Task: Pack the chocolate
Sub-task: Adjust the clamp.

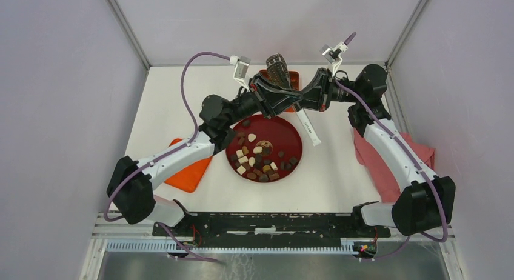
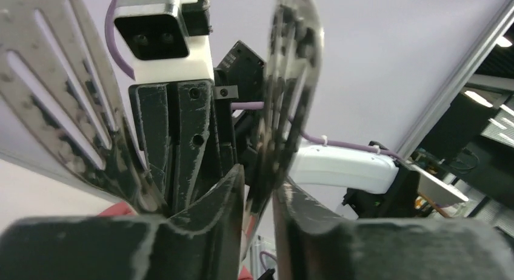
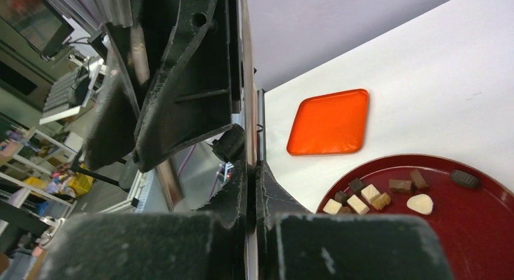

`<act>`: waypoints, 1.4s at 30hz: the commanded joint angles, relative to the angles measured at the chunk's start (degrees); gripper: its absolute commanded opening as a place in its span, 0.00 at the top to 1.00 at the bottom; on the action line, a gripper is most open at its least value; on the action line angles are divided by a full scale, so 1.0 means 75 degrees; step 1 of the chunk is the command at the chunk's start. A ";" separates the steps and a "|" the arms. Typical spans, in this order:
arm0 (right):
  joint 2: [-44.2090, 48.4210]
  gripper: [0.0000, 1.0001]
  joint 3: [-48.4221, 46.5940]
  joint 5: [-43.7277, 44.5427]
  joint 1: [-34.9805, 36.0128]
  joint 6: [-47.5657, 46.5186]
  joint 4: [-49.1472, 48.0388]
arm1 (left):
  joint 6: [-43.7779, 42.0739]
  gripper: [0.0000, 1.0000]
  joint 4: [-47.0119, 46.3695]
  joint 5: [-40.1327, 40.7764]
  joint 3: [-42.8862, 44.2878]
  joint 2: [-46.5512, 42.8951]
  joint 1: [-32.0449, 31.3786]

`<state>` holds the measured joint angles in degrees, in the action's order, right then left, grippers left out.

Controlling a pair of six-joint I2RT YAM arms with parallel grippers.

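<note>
The chocolate [image 1: 257, 159] lies as several dark, tan and cream pieces on a red plate [image 1: 292, 134]; the right wrist view shows the pieces [image 3: 370, 195] too. Metal slotted tongs [image 1: 277, 68] with a white handle hang in the air behind the plate, between both arms. My left gripper [image 1: 283, 97] has its fingers closed around one edge-on tong blade [image 2: 291, 80], and the other blade [image 2: 54, 92] fans out to the left. My right gripper [image 1: 305, 101] is shut on the thin handle strip, seen at the gripper [image 3: 251, 177].
A flat orange lid [image 1: 191, 171] lies left of the plate, under the left arm. An orange box [image 1: 292, 79] sits behind the grippers, mostly hidden. A pink cloth [image 1: 388, 156] lies at the right under the right arm. Walls close in on three sides.
</note>
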<state>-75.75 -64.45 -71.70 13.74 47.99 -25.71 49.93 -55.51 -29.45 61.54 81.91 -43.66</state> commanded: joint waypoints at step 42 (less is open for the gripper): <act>0.0310 0.02 -0.1029 -0.0362 0.0086 -0.1071 0.0549 | 0.0440 0.98 -0.2413 0.0419 -0.0645 -0.0500 0.0499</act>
<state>-76.82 -71.26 -70.11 18.90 38.35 -14.50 56.03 -72.79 -20.73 55.44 81.62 -41.32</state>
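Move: The clamp stands slanted between the meeting grippers, head up and forward, handle end back to the right. One of its arms is pinched by the right hand, with the clamp's middle practically at that hand point; from the left hand the middle is about 4 cm below, 2 cm back and 2 cm right. From the right hand, the chocolate box is some 30 cm ahead and 4 cm left, the plate about 2 cm ahead and 9 cm left, both nearly 30 cm below. Leftward goes the left hand, once its half-open fingers have shut on one arm of the clamp below the head: about 6 cm out, then some 2.5 cm back, ending about 2 cm higher with its fingers tipped up roughly 15 degrees. The right fingers let go of their arm and spread wide as that hand draws 3 cm right, swings back about 5 cm, then returns left and forward around both clamp arms. ##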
